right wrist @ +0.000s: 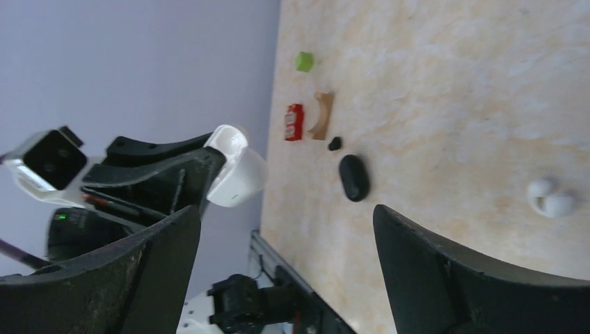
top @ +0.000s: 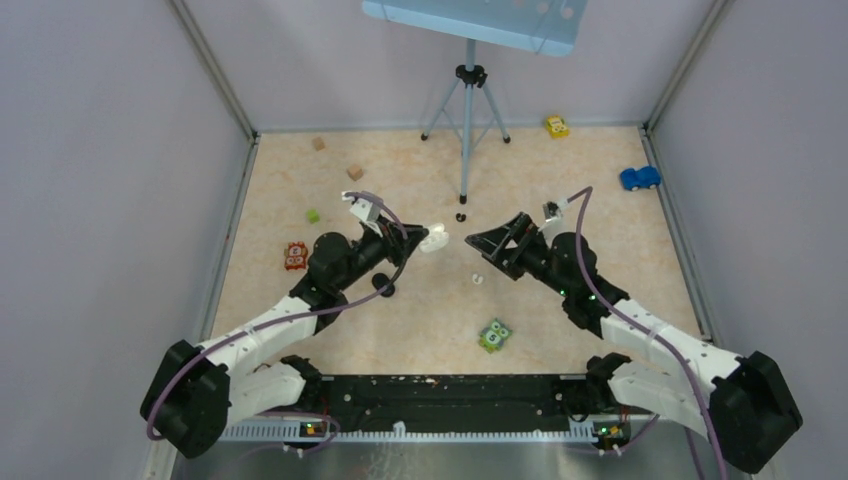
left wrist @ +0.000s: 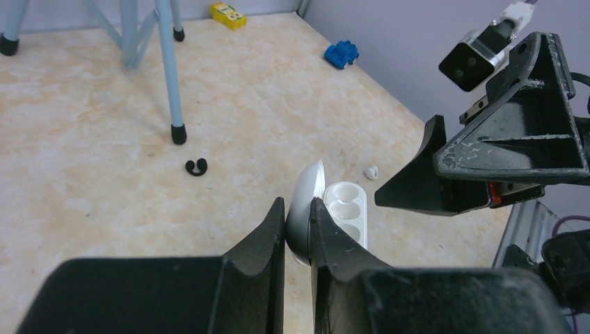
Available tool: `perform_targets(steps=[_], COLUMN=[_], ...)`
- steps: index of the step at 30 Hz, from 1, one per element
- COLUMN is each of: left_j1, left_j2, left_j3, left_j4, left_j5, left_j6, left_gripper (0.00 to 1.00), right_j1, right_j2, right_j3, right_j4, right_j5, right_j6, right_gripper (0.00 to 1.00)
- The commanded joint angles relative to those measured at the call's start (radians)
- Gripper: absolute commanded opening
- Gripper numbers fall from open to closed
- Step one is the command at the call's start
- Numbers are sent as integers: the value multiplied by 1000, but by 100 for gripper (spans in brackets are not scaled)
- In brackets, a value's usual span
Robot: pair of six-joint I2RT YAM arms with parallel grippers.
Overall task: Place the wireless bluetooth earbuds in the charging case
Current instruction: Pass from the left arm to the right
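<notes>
My left gripper (left wrist: 298,206) is shut on the lid of an open white charging case (left wrist: 344,209), held above the table with its empty wells showing. In the top view the case (top: 435,240) hangs at the left gripper's (top: 424,241) tips, close to my right gripper (top: 481,243). The right gripper (right wrist: 285,216) is open and empty, facing the case (right wrist: 236,174). A white pair of earbuds (right wrist: 552,198) lies on the table (top: 477,279) below the right gripper. A black pair of earbuds (left wrist: 196,167) lies near the tripod foot (top: 460,216).
A black case (right wrist: 354,177) lies on the table near a red toy (right wrist: 294,122) and a wooden arch (right wrist: 321,115). A tripod (top: 467,110) stands at the back centre. A blue car (top: 639,178), a yellow owl tile, a green owl tile (top: 494,335) and tan cubes (top: 354,172) are scattered around.
</notes>
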Motion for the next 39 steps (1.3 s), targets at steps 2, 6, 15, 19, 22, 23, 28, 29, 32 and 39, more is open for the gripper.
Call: perform_targets(steps=[2, 6, 15, 19, 22, 23, 28, 29, 32, 39], left_j1=[-6, -7, -6, -7, -6, -6, -6, -6, -6, -7], left_j2=[-42, -36, -57, -76, -100, -107, -133, -133, -131, -125], left_j3=[-22, -7, -13, -18, -23, -25, -32, -32, -31, -27], left_j4=[201, 175, 153, 135, 112, 103, 86, 83, 79, 79], left_j5=[-79, -45, -29, -23, -41, -51, -57, -56, -60, -55], left_j6=[1, 39, 82, 100, 102, 102, 116, 118, 119, 127], left_gripper=[0, 0, 0, 0, 0, 0, 0, 0, 0, 0], right_j1=[25, 55, 108, 120, 125, 126, 132, 132, 132, 132], right_j2=[121, 177, 267, 306, 354, 368, 413, 419, 436, 463], right_j3=[34, 72, 117, 116, 110, 110, 108, 109, 115, 122], right_j4=[372, 316, 415, 464, 549, 568, 638, 646, 670, 700], right_j5=[-135, -114, -111, -119, -132, -134, -134, -134, -141, -154], right_j6=[231, 254, 312, 334, 349, 355, 371, 372, 376, 388], right_gripper=[91, 95, 93, 90, 81, 79, 69, 67, 64, 56])
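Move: The left hand still holds the open white charging case, whose middle sits about 3 cm to its right; the right gripper it is meant for waits some 15 cm right and 4 cm back. From the right hand, the case lies about 12 cm left, 4 cm ahead and slightly above. On the table some 20 cm below, the white earbuds lie 4 cm ahead and 1 cm left of the right hand; the black case lies 10 cm left of the left hand, level with it. Sweep the right gripper left about 10 cm to the free end of the white charging case, rising slightly as you go. Roll its left side up some 20 degrees, turn it a little counter-clockwise, and narrow the wide-open fingers to just over half. Keep the left gripper's pinch on the case while raising it about 4 cm and tilting its fingers upward. ##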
